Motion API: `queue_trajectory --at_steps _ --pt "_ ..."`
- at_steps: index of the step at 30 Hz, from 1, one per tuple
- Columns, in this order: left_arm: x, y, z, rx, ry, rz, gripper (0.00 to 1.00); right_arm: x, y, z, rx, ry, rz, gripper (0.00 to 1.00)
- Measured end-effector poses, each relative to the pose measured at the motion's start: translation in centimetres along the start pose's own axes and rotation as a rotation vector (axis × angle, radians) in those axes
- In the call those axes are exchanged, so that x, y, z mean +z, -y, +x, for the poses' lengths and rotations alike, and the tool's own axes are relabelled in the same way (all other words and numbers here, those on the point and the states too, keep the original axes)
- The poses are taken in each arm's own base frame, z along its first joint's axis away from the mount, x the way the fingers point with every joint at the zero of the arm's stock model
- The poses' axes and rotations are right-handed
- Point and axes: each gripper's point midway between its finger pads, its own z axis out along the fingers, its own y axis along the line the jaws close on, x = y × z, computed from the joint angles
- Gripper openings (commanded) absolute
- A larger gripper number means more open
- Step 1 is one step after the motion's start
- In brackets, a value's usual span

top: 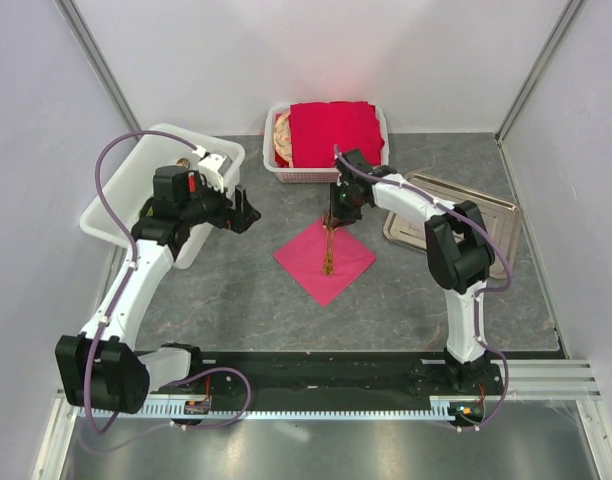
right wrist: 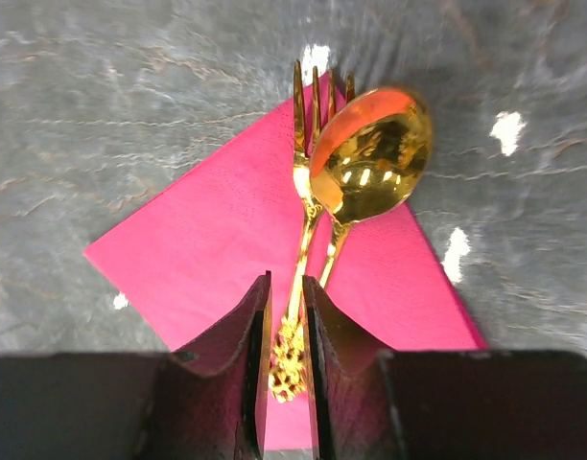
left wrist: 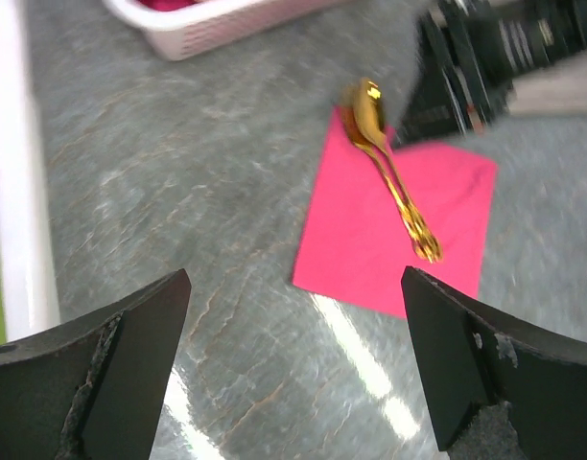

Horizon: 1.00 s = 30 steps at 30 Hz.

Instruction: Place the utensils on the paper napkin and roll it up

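The magenta paper napkin (top: 324,258) lies flat as a diamond on the grey table. On it lie the gold utensils (right wrist: 308,225), a fork and a spoon (right wrist: 372,161) side by side. Their heads are at the far corner and their ornate handle ends near the middle. My right gripper (right wrist: 286,283) hovers over the heads. Its jaws are slightly apart with the handles showing in the narrow gap, so it is open. My left gripper (left wrist: 295,278) is wide open and empty above bare table left of the napkin (left wrist: 399,230). From that side the utensils (left wrist: 394,177) show lying flat.
A white basket (top: 326,176) holding a thick red napkin stack (top: 336,130) stands behind the napkin. A white bin (top: 116,200) sits at the left, under my left arm. A metal tray (top: 486,215) lies at the right, partly under my right arm.
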Motion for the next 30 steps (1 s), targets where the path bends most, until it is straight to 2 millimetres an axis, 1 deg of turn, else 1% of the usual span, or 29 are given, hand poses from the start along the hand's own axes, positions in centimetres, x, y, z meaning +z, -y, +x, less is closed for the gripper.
queue_trajectory --at_steps 3,4,6,7,8,9,10,11,12,13,14,15,17,19,20,21,22,23,27,30 --pt "-1.0 1.8 0.2 0.110 -0.004 0.106 1.00 -1.4 0.5 -1.2 -0.028 0.016 -0.035 0.25" --pt "-1.3 2.6 0.1 0.157 0.005 0.148 0.98 -1.9 0.9 -1.6 -0.033 0.023 -0.046 0.29" --pt "-1.8 4.2 0.3 0.270 0.025 0.228 0.94 -3.0 1.5 -2.3 -0.037 0.034 -0.085 0.34" --pt "-1.9 5.2 0.8 0.340 0.033 0.268 0.91 -3.6 1.8 -2.4 -0.036 0.040 -0.106 0.35" --pt "-1.9 6.2 1.4 0.401 0.036 0.303 0.85 -4.0 2.0 -2.4 -0.037 0.041 -0.125 0.35" --pt "-1.8 7.6 2.9 0.496 0.032 0.354 0.81 -4.6 2.5 -2.1 -0.033 0.039 -0.154 0.35" --pt "-1.7 8.9 4.1 0.551 0.024 0.402 0.77 -5.1 2.9 -1.8 -0.028 0.034 -0.174 0.35" --pt "-1.5 10.5 5.8 0.635 0.021 0.459 0.66 -5.5 3.3 -1.3 -0.020 0.026 -0.191 0.36" --pt "-1.4 12.0 7.6 0.702 0.009 0.516 0.62 -5.7 3.5 -0.9 -0.015 0.018 -0.211 0.36" --pt "-1.4 13.7 10.1 0.779 -0.007 0.593 0.58 -5.9 3.6 -0.5 -0.015 0.007 -0.229 0.38" --pt "-1.5 14.6 11.8 0.817 -0.020 0.642 0.54 -5.9 3.7 -0.1 -0.014 -0.002 -0.242 0.40" --pt "-1.5 15.6 13.6 0.871 -0.030 0.693 0.52 -5.9 3.5 0.3 -0.017 -0.015 -0.264 0.41" --pt "-1.2 16.6 16.5 0.956 -0.052 0.754 0.47 -5.9 3.3 1.2 -0.028 -0.037 -0.297 0.43" --pt "-0.8 17.7 18.6 1.032 -0.071 0.807 0.43 -6.1 3.0 2.0 -0.038 -0.056 -0.330 0.45" --pt "-0.3 17.9 19.2 1.063 -0.078 0.818 0.39 -6.3 2.9 2.2 -0.042 -0.060 -0.341 0.46" --pt "-0.2 18.5 19.7 1.080 -0.080 0.838 0.37 -6.6 2.7 2.3 -0.049 -0.060 -0.354 0.48" --pt "0.1 18.8 20.2 1.098 -0.088 0.852 0.34 -6.9 2.6 2.4 -0.055 -0.059 -0.366 0.50" --pt "0.5 19.1 20.7 1.115 -0.097 0.863 0.33 -7.2 2.6 2.4 -0.060 -0.055 -0.375 0.52" --pt "2.3 19.2 23.0 1.150 -0.190 0.884 0.33 -7.9 3.0 2.1 -0.069 -0.037 -0.400 0.62" --pt "3.7 18.9 23.7 1.172 -0.242 0.869 0.36 -8.1 3.7 1.7 -0.069 -0.024 -0.401 0.66"
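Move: The napkin's near corner, nearest the bases, lies from the left hand about 15 cm back, 18 cm to the right and 20 cm below. The spoon and fork lie side by side on the napkin, their middles only 2 cm back from that hand and some 18 cm right; the white bin is about 17 cm left and 6 cm ahead. From the right hand the near corner is some 17 cm back, 1 cm left and 5 cm below, the spoon's middle 4 cm back and 1 cm left. Towards the napkin's near corner the left hand swings fast from beside the bin, about 19 cm back and 16 cm right, lifting slightly before dropping 18 cm, turning clockwise while its fingers close to a third open. The spoon, already released, is left behind by the right hand, which backs off right and up with a roll, its fingers opening farther. ##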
